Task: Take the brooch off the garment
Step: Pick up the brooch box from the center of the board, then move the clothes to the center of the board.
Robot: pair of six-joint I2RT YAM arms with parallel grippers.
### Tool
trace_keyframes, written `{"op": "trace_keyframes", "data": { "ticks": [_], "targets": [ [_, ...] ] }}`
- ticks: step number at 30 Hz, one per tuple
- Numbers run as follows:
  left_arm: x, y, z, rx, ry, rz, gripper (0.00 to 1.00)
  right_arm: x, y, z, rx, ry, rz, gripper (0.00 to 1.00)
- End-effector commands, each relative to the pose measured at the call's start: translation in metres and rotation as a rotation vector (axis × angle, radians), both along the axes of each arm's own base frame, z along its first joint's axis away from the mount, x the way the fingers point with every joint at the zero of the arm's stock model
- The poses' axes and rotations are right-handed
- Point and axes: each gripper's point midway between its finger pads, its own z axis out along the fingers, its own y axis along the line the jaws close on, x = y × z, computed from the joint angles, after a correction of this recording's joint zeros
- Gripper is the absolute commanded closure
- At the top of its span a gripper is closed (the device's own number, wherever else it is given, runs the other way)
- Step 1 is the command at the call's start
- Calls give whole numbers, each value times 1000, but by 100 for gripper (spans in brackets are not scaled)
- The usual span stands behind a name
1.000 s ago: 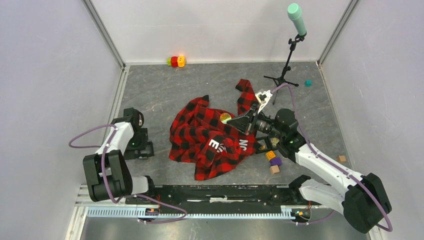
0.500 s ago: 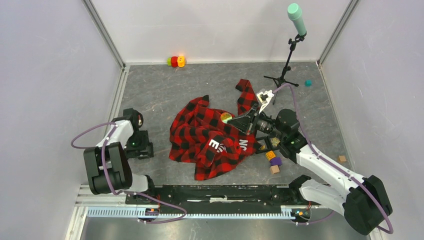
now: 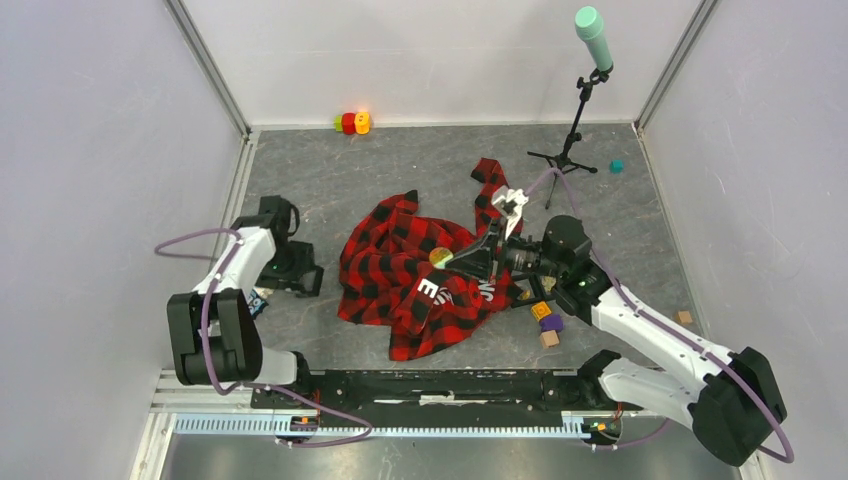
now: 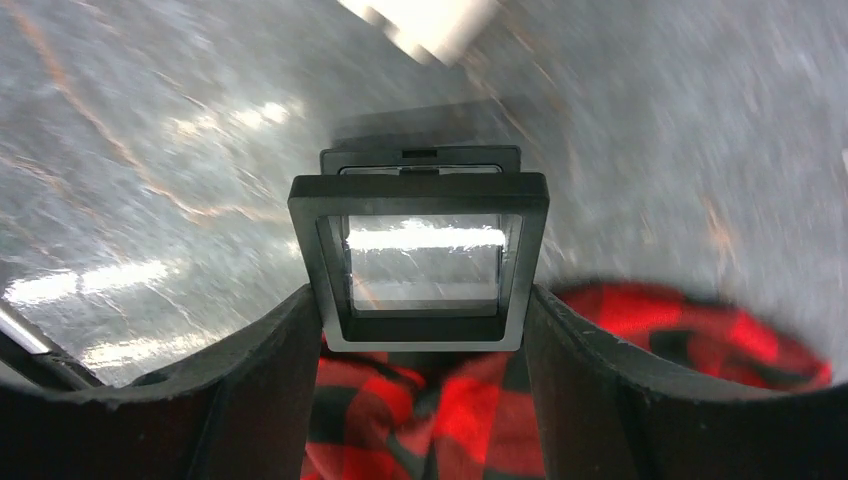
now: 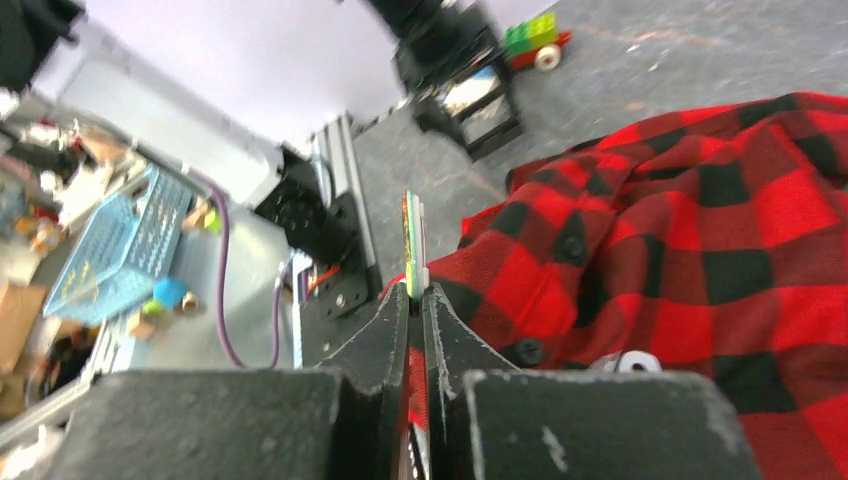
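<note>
The red-and-black checked garment lies crumpled mid-floor, its white letters facing up. My right gripper is over its middle, shut on the brooch, a small round green-and-yellow disc. In the right wrist view the brooch stands edge-on, pinched at the tips of the right gripper, with the garment right behind it. My left gripper hangs just left of the garment. It is shut on a black square frame with a clear window, which sits between the tips of the left gripper.
A microphone stand rises at the back right. Toy blocks sit by the back wall, more blocks under my right arm, a teal block and a wooden cube farther right. A small blue-white item lies by the left arm.
My left gripper has narrowed onto the black frame and carried it up and right toward the garment. The right gripper has shifted left and nearer with the brooch.
</note>
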Motion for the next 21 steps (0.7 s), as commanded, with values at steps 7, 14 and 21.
{"op": "trace_keyframes", "data": {
  "ticks": [7,14,21],
  "targets": [
    [31,-65,99,166,-249,-572,44,-91,-4,-27,-190,-86,279,100],
    [17,-94,140,193,-402,-799,48,-84,-24,-108,-395,68,151,100],
    [7,-86,156,272,-461,-942,49,-47,4,-148,-389,136,39,100]
  ]
}}
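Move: The left hand already holds the brooch box, just off the board. The brooch, still pinched in the right fingers, lies from the left hand about 28 cm right, 3 cm back and 21 cm higher; the white block is 10 cm left and 2 cm ahead. From the right hand, the garment's near part lies about 5 cm back, 3 cm left and 24 cm below. The brooch box is 30 cm to its left, 4 cm ahead and 21 cm lower. Up and to the right goes the left hand, rising about 14 cm with the brooch box gripped, swinging in towards the garment's left edge, turning clockwise and tilting its fingertips forward. The right hand keeps the brooch pinched, draws back about 9 cm, then sinks 15 cm towards the garment's near part as its fingertips dip. ##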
